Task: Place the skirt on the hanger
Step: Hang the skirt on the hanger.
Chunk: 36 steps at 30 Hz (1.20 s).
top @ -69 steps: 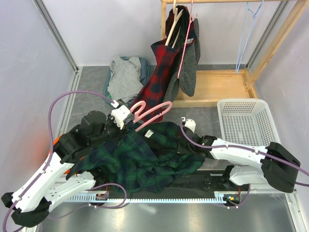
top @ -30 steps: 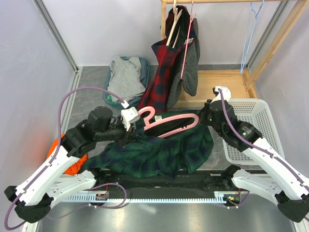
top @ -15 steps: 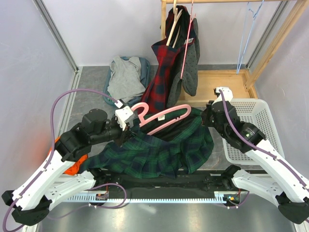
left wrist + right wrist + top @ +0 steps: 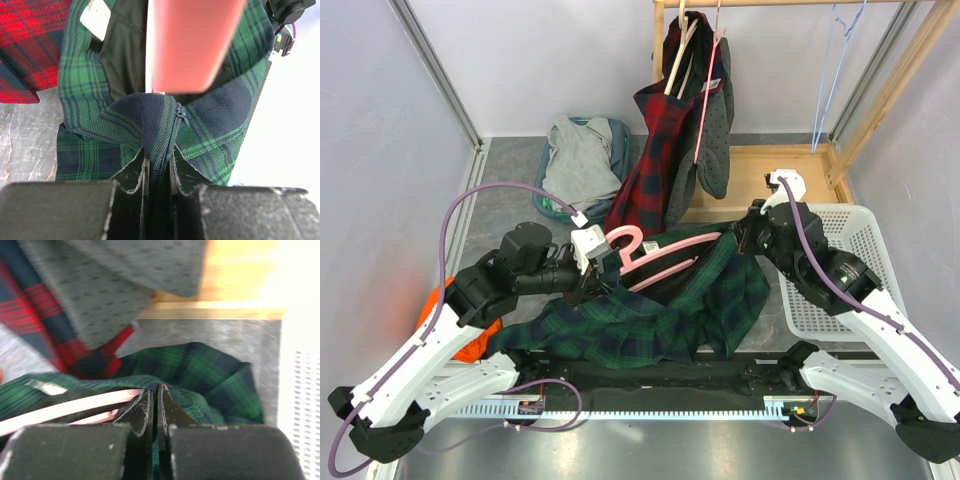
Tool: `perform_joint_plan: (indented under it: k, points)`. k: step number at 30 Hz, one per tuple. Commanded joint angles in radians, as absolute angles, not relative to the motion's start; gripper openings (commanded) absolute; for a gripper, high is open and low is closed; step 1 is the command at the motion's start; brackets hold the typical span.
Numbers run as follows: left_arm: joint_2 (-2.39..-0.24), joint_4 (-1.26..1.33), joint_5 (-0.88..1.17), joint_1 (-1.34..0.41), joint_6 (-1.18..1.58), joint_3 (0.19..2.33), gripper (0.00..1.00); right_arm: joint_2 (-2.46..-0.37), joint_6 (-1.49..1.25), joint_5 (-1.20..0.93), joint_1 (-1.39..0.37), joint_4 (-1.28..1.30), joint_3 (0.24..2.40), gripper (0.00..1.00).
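Observation:
The green-and-navy plaid skirt (image 4: 660, 305) hangs stretched between both grippers above the table. A pink hanger (image 4: 670, 255) lies along its waistband, hook towards the left arm. My left gripper (image 4: 588, 265) is shut on a bunched fold of the skirt (image 4: 160, 125) beside the zipper, with the pink hanger (image 4: 192, 45) blurred just above its jaws (image 4: 159, 165). Over at the hanger's right end, my right gripper (image 4: 745, 237) is shut on the waistband edge of the skirt (image 4: 210, 375). The pink hanger (image 4: 60, 412) runs left from those jaws (image 4: 156, 396).
A wooden rack (image 4: 770, 175) at the back holds a red plaid garment (image 4: 650, 160) and a grey dotted one (image 4: 712, 150). A blue wire hanger (image 4: 835, 70) hangs further right. A white basket (image 4: 840, 260) stands right, and a pile of grey clothes (image 4: 578, 160) lies back left.
My right arm has come up off the table with the skirt's edge and pulled the waistband out along the hanger. Over the last second both grippers shifted only slightly and kept their grips.

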<state>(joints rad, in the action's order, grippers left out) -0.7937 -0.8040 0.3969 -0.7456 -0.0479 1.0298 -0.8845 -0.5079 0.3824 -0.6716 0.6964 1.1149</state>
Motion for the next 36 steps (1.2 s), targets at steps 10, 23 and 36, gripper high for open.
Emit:
perform_joint_plan:
  k: [10,23,36]
  points:
    - [-1.025,-0.528,0.562,-0.779,-0.031,1.143,0.02,-0.93,-0.37,-0.21,-0.669,0.488,1.138,0.01]
    - [-1.095,-0.451,0.499,-0.844,-0.113,1.348,0.02,-0.827,-0.301,-0.2,-0.67,0.499,1.129,0.02]
    - [-0.971,-0.535,0.529,-0.845,-0.215,1.223,0.02,-0.758,-0.313,-0.112,-0.67,0.511,1.109,0.09]
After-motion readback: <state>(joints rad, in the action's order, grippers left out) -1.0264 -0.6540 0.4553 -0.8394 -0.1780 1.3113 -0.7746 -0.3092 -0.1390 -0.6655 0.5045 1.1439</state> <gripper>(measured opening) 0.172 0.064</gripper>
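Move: Both hands already pinch the waistband of the green plaid skirt with the pink hanger inside it. The hanger's middle lies about 14 cm right and 6 cm ahead of the left hand, and some 15 cm left and 5 cm back from the right. From the right hand, the grey garment hangs roughly 18 cm ahead and 8 cm left, the red plaid garment about 19 cm ahead and 16 cm left. Still gripping the skirt, both hands draw together, then lift about 8 cm, the right turning counter-clockwise. ##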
